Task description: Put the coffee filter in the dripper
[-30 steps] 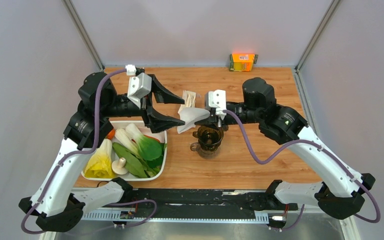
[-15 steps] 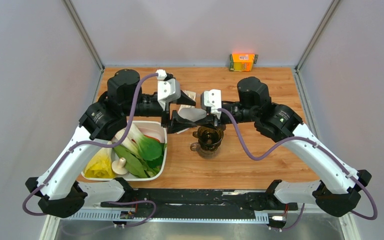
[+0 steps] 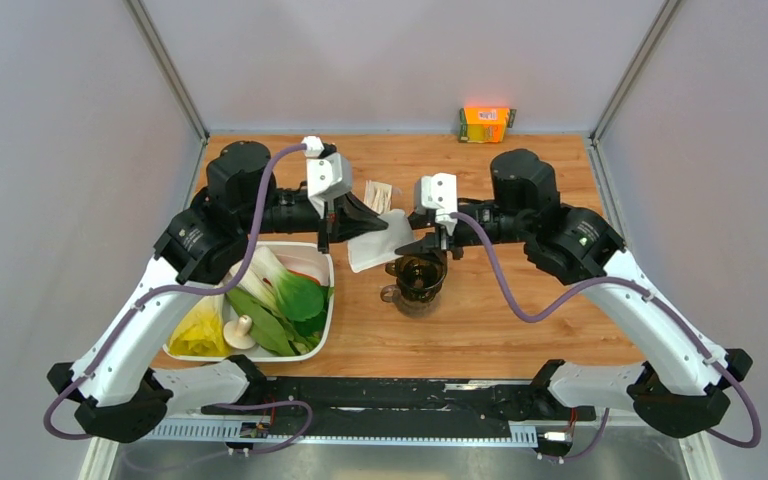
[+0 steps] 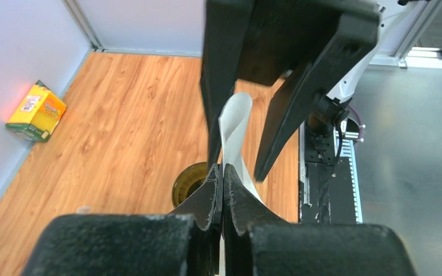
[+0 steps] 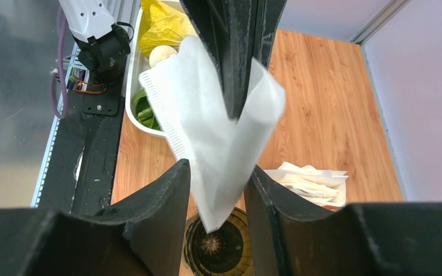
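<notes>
The white paper coffee filter (image 3: pixel 375 245) hangs in the air high above the dripper (image 3: pixel 420 276), a dark brown see-through cup on the wooden table. My left gripper (image 3: pixel 381 218) is shut on the filter's upper edge; in the left wrist view its jaws (image 4: pixel 223 172) pinch the sheet (image 4: pixel 234 123). My right gripper (image 3: pixel 413 232) is open. Its fingers (image 5: pixel 167 207) stand apart on either side of the filter's pointed lower end (image 5: pixel 213 149), which points down at the dripper (image 5: pixel 218 250).
A white tray (image 3: pixel 326 265) of leafy greens, a mushroom and a yellow bag lies at the left. A packet of cream paper filters (image 3: pixel 377 193) sits behind the grippers. An orange box (image 3: pixel 486 123) stands at the table's far edge.
My left arm swung in from the left and its open jaws shut on the filter. The right gripper, which held the filter, has opened.
</notes>
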Robot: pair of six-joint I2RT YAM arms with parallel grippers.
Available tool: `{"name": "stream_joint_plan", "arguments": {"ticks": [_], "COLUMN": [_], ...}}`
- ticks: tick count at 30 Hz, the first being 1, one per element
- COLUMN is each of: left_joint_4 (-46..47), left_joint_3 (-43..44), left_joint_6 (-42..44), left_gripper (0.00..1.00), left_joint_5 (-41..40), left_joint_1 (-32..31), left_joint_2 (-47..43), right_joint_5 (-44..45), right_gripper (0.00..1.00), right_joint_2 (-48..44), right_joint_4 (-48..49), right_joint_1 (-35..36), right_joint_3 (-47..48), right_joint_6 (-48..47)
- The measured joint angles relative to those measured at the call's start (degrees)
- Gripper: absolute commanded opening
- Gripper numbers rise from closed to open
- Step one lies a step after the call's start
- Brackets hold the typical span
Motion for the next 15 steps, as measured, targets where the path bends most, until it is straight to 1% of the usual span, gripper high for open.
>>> {"name": "stream_joint_plan", "arguments": {"ticks": [3, 6, 9, 10, 12, 13, 14, 15], "left_joint_4": [2.47, 5.22, 7.74, 8.22, 9.22, 9.53, 9.77, 9.90], "left_joint_3": [-2.12, -4.81, -6.80, -6.93, -6.97, -6.97, -6.97, -6.99], "left_joint_6": [-2.45, -4.24, -5.73, -6.03, -6.32, -6.45, -6.54, -6.60], "left_gripper": [0.00, 0.00, 0.00, 0.00, 0.00, 0.00, 0.00, 0.00], "left_joint_5": [2.43, 4.59, 6.86, 7.45, 8.63, 9.20, 9.68, 9.99], "left_joint_1": [2.97, 4.24, 4.28, 4.28, 4.28, 4.28, 4.28, 4.28], "left_joint_2": [-1.27, -2.56, -3.39, -3.45, -3.45, -3.48, -3.50, -3.54], "right_joint_5": [-0.11, -0.70, -1.75, -1.95, -2.43, -2.67, -2.93, -3.10], "right_gripper": [0.38, 0.37, 0.39, 0.36, 0.22, 0.18, 0.16, 0.19], "right_joint_2": [-1.46, -2.36, -2.43, -2.27, -1.64, -1.16, -0.70, -0.24], "right_joint_4": [-0.96, -0.94, -0.94, -0.94, -0.92, -0.92, -0.90, -0.92], "right_joint_1": [-0.96, -1.33, -1.31, -1.31, -1.33, -1.31, -1.31, -1.31], "right_joint_3": [1.25, 2.60, 3.15, 3.15, 3.15, 3.15, 3.15, 3.15], "right_joint_6": [0.55, 1.40, 1.95, 2.03, 2.38, 2.64, 2.78, 3.02]}}
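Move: The filter hangs from the left gripper. Its middle is about 4 cm to the right gripper's left and roughly 1 cm above it, and its lower end is already between the right fingers, which stand open. The dripper on its glass jug lies some 24 cm below the right gripper, 3 cm to its right and 1 cm ahead; from the left gripper it is about 6 cm right, 2 cm ahead and 29 cm down. The filter stack lies 17 cm ahead of the right gripper, 4 cm left and 37 cm below. Raise the right gripper about 3 cm beside the hanging filter, easing some 1 cm back, then sink it about 1 cm while its half-open fingers narrow on the filter between them. Keep the left fingers shut on the filter; draw that hand about 1 cm back after a small nudge forward, tilting its tips up and swinging it clockwise, each some 5 degrees. ##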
